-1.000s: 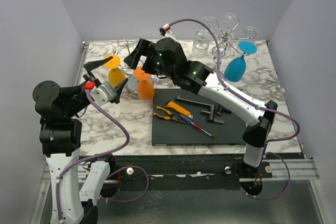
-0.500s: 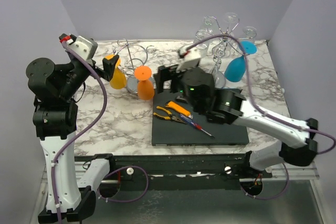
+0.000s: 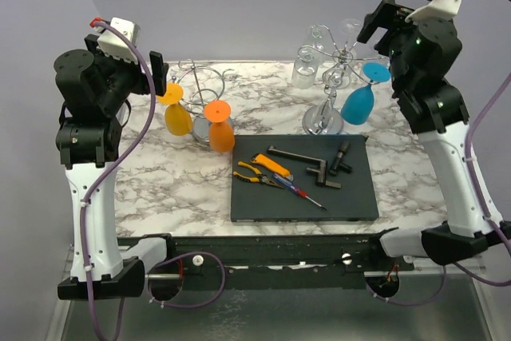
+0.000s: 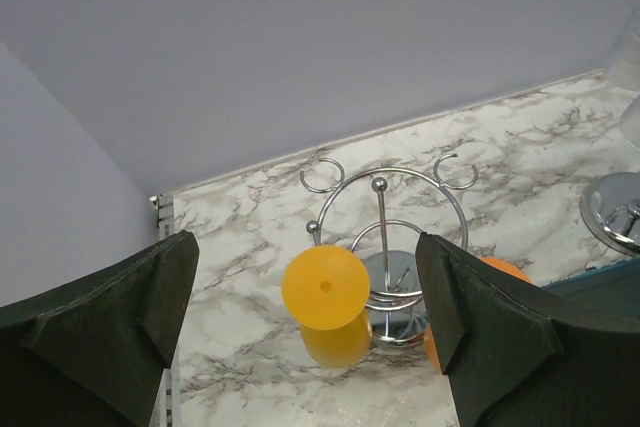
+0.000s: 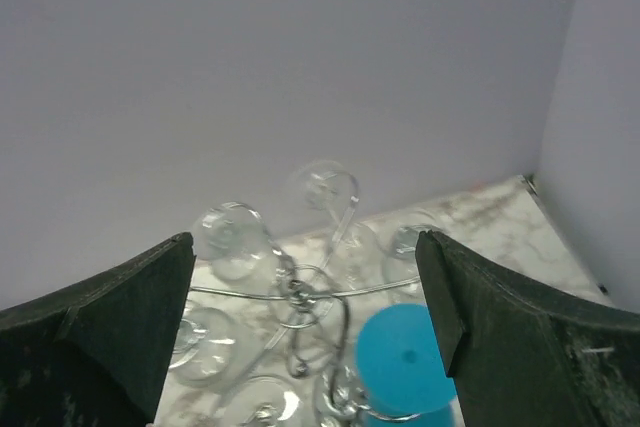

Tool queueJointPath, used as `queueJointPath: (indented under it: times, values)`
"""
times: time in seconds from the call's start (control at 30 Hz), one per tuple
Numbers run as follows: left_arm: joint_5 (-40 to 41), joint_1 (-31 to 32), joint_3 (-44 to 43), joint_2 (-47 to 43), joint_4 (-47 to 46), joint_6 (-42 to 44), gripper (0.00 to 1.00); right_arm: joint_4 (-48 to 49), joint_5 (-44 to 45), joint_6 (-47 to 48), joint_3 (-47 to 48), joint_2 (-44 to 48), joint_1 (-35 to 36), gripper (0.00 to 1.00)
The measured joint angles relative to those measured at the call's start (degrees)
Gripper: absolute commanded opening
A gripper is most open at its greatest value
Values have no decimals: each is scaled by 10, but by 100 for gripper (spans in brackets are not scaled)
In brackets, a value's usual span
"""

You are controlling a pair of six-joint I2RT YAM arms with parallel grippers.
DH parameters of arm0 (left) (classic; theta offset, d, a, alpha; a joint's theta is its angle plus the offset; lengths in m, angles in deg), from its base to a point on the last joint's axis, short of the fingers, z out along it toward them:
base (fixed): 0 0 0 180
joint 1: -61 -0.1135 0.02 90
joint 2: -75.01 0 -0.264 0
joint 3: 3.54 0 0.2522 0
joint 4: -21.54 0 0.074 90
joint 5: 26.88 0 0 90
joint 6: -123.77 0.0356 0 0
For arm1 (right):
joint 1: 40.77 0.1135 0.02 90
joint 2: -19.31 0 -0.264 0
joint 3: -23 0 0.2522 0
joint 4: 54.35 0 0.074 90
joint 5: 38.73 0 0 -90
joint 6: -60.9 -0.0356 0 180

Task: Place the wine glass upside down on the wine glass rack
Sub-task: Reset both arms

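Observation:
A yellow wine glass (image 3: 176, 113) hangs upside down by its foot (image 4: 325, 287) on the left wire rack (image 3: 201, 79). An orange glass (image 3: 218, 130) hangs upside down beside it on the same rack (image 4: 385, 237); in the left wrist view a finger partly hides the orange glass (image 4: 500, 269). My left gripper (image 3: 154, 75) is raised up and to the left of the yellow glass, open and empty (image 4: 303, 257). My right gripper (image 3: 382, 25) is high above the right rack (image 3: 329, 85), open and empty (image 5: 305, 252). A blue glass (image 3: 359, 100) hangs there upside down, foot up (image 5: 405, 362).
Clear glasses (image 3: 304, 66) (image 5: 230, 237) hang on the right rack. A black mat (image 3: 351, 197) at the front centre carries pliers (image 3: 263, 169), a screwdriver (image 3: 301, 192) and hex keys (image 3: 307, 161). Walls close in the back and both sides.
My left gripper has pulled away from the yellow glass and moved back and left, jaws wider. The right arm has swung from over the left rack to high above the right rack.

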Motion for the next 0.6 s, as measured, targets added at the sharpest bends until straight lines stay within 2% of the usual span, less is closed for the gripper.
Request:
queueJointPath:
  times: [0.2,0.27,0.47,0.6]
  values:
    - [2,-36,-19,19,1,-3,99,-71,-160,-71,-10,-67,-243,99]
    - [-16,-82,-22,33,-2,-10,99,-83,-183,-90,-30,-70,-297,100]
    - [-98,-247,-11,90,-23,-37,99,-79,-195,-115,-106,-40,-354,99]
    - [-136,-292,69,90,-53,-38,99,-42,-186,-123,-238,25,-379,97]
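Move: Both hands hang empty, well above the racks. The yellow glass, upside down on the small rack, is about 10 cm ahead of the left hand, 6 cm right and 25 below; the orange one is 4 ahead and 20 right, equally low. From the right hand, the blue glass is some 8 cm ahead, 3 right and 30 below, and the tall rack's middle 12 ahead, 8 left and 33 down. The open right hand sweeps right and down, nearly 20 cm each; the left, 15 cm left, also sinking. ##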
